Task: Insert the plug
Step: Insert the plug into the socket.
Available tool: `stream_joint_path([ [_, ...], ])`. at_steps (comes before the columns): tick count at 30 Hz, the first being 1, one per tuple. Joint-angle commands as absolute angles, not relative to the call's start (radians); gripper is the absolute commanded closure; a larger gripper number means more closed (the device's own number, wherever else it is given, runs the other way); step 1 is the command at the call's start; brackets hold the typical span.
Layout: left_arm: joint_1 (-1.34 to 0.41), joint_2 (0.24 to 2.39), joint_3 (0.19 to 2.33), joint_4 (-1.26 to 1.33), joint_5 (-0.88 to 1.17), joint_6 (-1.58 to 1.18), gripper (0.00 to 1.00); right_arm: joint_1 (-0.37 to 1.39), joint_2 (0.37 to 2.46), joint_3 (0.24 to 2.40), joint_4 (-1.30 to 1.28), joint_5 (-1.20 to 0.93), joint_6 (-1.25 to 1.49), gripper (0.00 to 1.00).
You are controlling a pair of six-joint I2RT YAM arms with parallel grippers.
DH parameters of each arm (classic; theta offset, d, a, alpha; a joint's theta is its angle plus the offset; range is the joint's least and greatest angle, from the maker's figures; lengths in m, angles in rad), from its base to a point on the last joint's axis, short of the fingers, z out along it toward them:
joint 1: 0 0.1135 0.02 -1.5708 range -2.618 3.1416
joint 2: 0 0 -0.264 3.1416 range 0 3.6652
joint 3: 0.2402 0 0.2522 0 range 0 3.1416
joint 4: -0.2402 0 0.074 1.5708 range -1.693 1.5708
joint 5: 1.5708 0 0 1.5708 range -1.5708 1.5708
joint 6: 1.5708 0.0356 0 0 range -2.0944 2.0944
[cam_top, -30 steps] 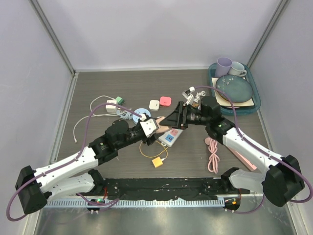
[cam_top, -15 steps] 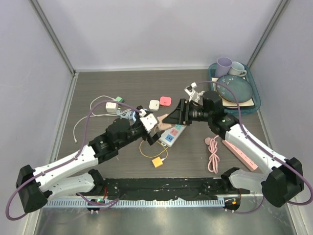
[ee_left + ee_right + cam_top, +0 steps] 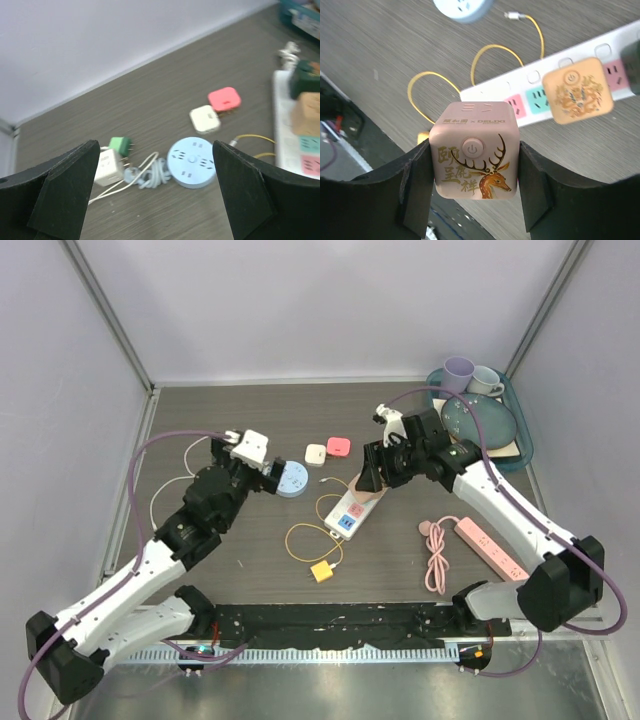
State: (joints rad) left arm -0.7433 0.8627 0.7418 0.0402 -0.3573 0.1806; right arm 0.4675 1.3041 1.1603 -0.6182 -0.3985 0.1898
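Observation:
The plug is a pink cube (image 3: 474, 162) with a deer drawing and a power button. My right gripper (image 3: 474, 146) is shut on its two sides and holds it above the table, close to the white power strip (image 3: 520, 90). An orange cube (image 3: 577, 90) with a dragon drawing sits on that strip. In the top view the right gripper (image 3: 372, 480) hovers over the far end of the strip (image 3: 345, 518). My left gripper (image 3: 268, 470) stands open and empty, off to the left of the strip. Its fingers (image 3: 65, 185) frame a round blue socket (image 3: 192, 162).
Near the blue socket (image 3: 292, 480) lie a green plug (image 3: 120, 146), a white cube adapter (image 3: 107, 167), a cream square (image 3: 205, 118) and a pink square (image 3: 224, 98). A yellow cable (image 3: 318, 552) loops below the strip. To the right lie a pink power strip (image 3: 490, 550) with its coiled cord, and a teal tray (image 3: 437, 400) of dishes.
The left gripper opened, let go of the pink cube and drew back to the left. The right gripper kept the cube and shifted slightly right, over the strip.

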Motion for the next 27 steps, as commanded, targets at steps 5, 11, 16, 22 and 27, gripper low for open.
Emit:
stream_joint_path([
  [5,-0.615,0.848,0.813,0.032,-0.538,0.103,0.00,0.486,1.394,1.301,-0.795,-0.301,-0.122,0.99],
  [11,-0.583,0.862,0.805,0.048,-0.661,0.159,0.00,0.517,1.445,1.298,-0.793,-0.331,-0.216,0.99],
  [16,-0.574,0.865,0.795,0.074,-0.686,0.189,0.00,0.525,1.480,1.278,-0.753,-0.377,-0.262,0.99],
  [22,-0.572,0.850,0.773,0.110,-0.695,0.198,0.00,0.549,1.503,1.253,-0.698,-0.396,-0.281,0.99],
  [27,-0.572,0.848,0.765,0.127,-0.706,0.206,0.00,0.571,1.525,1.235,-0.660,-0.377,-0.293,0.99],
])
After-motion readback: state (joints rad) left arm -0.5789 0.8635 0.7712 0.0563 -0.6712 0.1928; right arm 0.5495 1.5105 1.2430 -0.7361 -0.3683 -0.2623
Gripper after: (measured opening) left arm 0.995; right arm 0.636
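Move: The pink cube plug is held in the right hand; the free pink socket near the strip's blue end lies about 3 cm left, 1 cm ahead and 12 cm below. The dragon cube on the strip stands some 7 cm ahead, level sideways; the yellow charger lies 12 cm back and 10 cm left. From the left hand the socket is some 19 cm right, 4 cm back, well below. Right hand lowers its plug about 5.5 cm towards the strip, turning counter-clockwise; open left hand withdraws 10 cm left. ##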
